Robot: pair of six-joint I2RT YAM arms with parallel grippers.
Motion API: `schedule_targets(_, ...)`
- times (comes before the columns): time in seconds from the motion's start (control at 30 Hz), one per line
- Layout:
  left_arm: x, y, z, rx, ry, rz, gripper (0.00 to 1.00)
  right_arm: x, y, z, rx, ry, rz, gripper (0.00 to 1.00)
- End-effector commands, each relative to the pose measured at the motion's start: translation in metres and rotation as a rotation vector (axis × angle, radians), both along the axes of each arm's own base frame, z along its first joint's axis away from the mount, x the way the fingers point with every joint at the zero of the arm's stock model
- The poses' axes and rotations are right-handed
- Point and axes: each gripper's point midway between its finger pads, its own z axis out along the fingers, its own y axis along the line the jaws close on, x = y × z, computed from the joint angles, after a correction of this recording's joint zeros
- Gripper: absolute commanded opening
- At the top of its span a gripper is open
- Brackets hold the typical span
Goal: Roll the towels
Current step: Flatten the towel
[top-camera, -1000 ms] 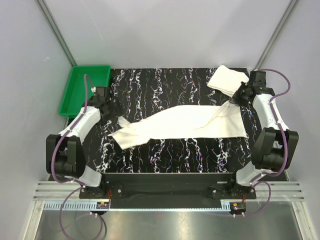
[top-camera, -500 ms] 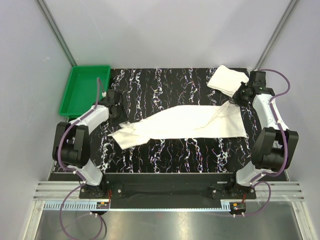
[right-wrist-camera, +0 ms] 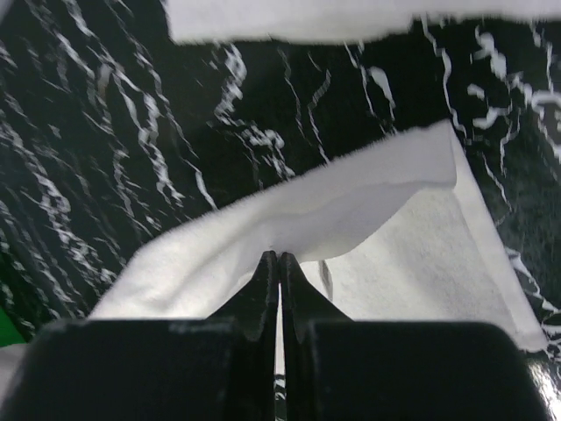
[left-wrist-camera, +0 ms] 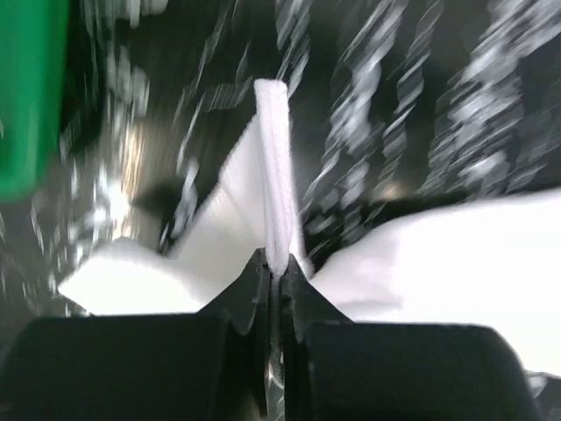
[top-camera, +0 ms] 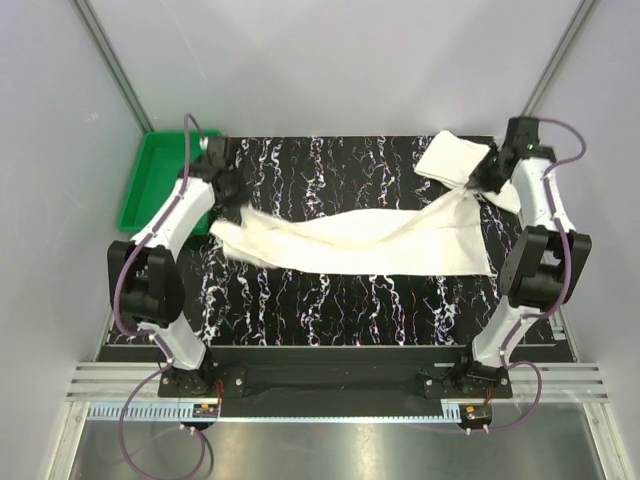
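Note:
One long white towel [top-camera: 350, 240] hangs across the black marbled table between both arms. My left gripper [top-camera: 232, 205] is shut on the towel's left end, and the left wrist view shows a thin upright fold of cloth [left-wrist-camera: 276, 175] pinched in the gripper [left-wrist-camera: 276, 267]. My right gripper [top-camera: 478, 188] is shut on the towel's right end. In the right wrist view the gripper [right-wrist-camera: 279, 256] bites the raised edge of the cloth [right-wrist-camera: 351, 210]. A second towel [top-camera: 455, 158], folded, lies at the back right corner and shows as a white band [right-wrist-camera: 307, 17] in the right wrist view.
A green tray [top-camera: 150, 190] stands at the back left beside the left arm and is a blurred green patch [left-wrist-camera: 31, 88] in the left wrist view. Grey walls with metal struts close in the sides and back.
My left gripper reached the towel's left end, shut on it and pulled it up toward the back left. The right arm rose slightly with its end, but the towel still hangs slack.

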Motion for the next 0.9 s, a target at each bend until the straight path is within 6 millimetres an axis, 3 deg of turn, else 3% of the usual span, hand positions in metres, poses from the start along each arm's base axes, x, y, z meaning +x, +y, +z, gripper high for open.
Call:
schedule_targets(0.0, 0.042, -0.007, 0.087, -0.017, -0.174, -0.011, 0.00, 0.031, -0.011, 0.095, -0.004, -0.165, -0.010, 0.00)
schedule_targets(0.03, 0.061, -0.011, 0.128, -0.033, -0.260, -0.017, 0.00, 0.040, -0.015, 0.097, -0.003, -0.153, -0.010, 0.00)
schedule_targets(0.07, 0.065, -0.012, 0.147, -0.035, -0.288, -0.026, 0.00, 0.043, -0.019, 0.112, -0.010, -0.171, -0.013, 0.00)
schedule_targets(0.1, 0.061, -0.011, 0.160, -0.030, -0.281, -0.029, 0.00, 0.047, -0.022, 0.146, -0.022, -0.217, -0.013, 0.00)
schedule_targets(0.13, 0.068, -0.012, 0.201, -0.044, -0.369, -0.031, 0.00, 0.046, -0.022, 0.164, -0.029, -0.246, -0.014, 0.00)
schedule_targets(0.23, 0.052, -0.010, 0.247, -0.054, -0.446, -0.038, 0.00, 0.027, -0.021, 0.222, -0.071, -0.357, -0.013, 0.00)
schedule_targets(0.27, 0.044, -0.009, 0.252, -0.055, -0.456, -0.042, 0.00, 0.020, -0.022, 0.230, -0.089, -0.369, -0.011, 0.00)
schedule_targets(0.3, 0.039, -0.009, 0.256, -0.064, -0.475, -0.047, 0.00, 0.017, -0.021, 0.215, -0.085, -0.332, -0.005, 0.00)
schedule_targets(0.33, 0.019, -0.006, 0.249, -0.065, -0.460, -0.051, 0.00, -0.005, -0.017, 0.235, -0.101, -0.377, -0.008, 0.00)
schedule_targets(0.37, 0.009, -0.006, 0.244, -0.072, -0.459, -0.054, 0.00, -0.013, -0.016, 0.231, -0.105, -0.376, -0.004, 0.00)
schedule_targets(0.4, 0.000, -0.006, 0.244, -0.084, -0.477, -0.059, 0.00, -0.017, -0.014, 0.196, -0.088, -0.311, -0.004, 0.00)
schedule_targets(0.43, -0.024, -0.002, 0.225, -0.086, -0.451, -0.059, 0.00, -0.041, -0.009, 0.212, -0.100, -0.361, -0.002, 0.00)
schedule_targets(0.47, -0.036, -0.001, 0.217, -0.096, -0.448, -0.058, 0.00, -0.051, -0.007, 0.204, -0.099, -0.355, -0.009, 0.00)
schedule_targets(0.5, -0.046, -0.002, 0.212, -0.109, -0.456, -0.062, 0.00, -0.062, -0.005, 0.168, -0.085, -0.283, -0.013, 0.00)
schedule_targets(0.53, -0.072, 0.003, 0.192, -0.112, -0.435, -0.061, 0.00, -0.083, -0.001, 0.175, -0.093, -0.312, -0.019, 0.00)
schedule_targets(0.63, -0.117, 0.020, 0.152, -0.069, -0.389, -0.023, 0.00, -0.127, 0.008, 0.142, -0.070, -0.266, -0.049, 0.00)
schedule_targets(0.7, -0.142, 0.030, 0.139, -0.051, -0.387, -0.002, 0.00, -0.155, 0.017, 0.123, -0.038, -0.247, -0.071, 0.00)
schedule_targets(0.73, -0.152, 0.031, 0.116, -0.048, -0.337, -0.005, 0.01, -0.162, 0.019, 0.116, -0.027, -0.240, -0.079, 0.00)
schedule_targets(0.77, -0.160, 0.031, 0.108, -0.058, -0.317, -0.002, 0.03, -0.171, 0.018, 0.098, -0.016, -0.202, -0.120, 0.00)
schedule_targets(0.87, -0.180, 0.022, 0.082, -0.127, -0.272, -0.011, 0.05, -0.190, 0.020, 0.082, 0.004, -0.168, -0.174, 0.00)
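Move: Each hand already pinches one end of the towel, bunched into a long strip between them; its middle lies about 23 cm right of the left hand, 8 cm back and 8 cm below. From the right hand that middle is some 23 cm left, 12 cm back and 12 cm below. The green tray is centred about 20 cm left of the left hand, 5 cm ahead; the folded towel is roughly 6 cm ahead of the right hand and 3 cm right. Keeping their pinches, both hands fling the towel up and forward over 20 cm high, then sweep back and down. ##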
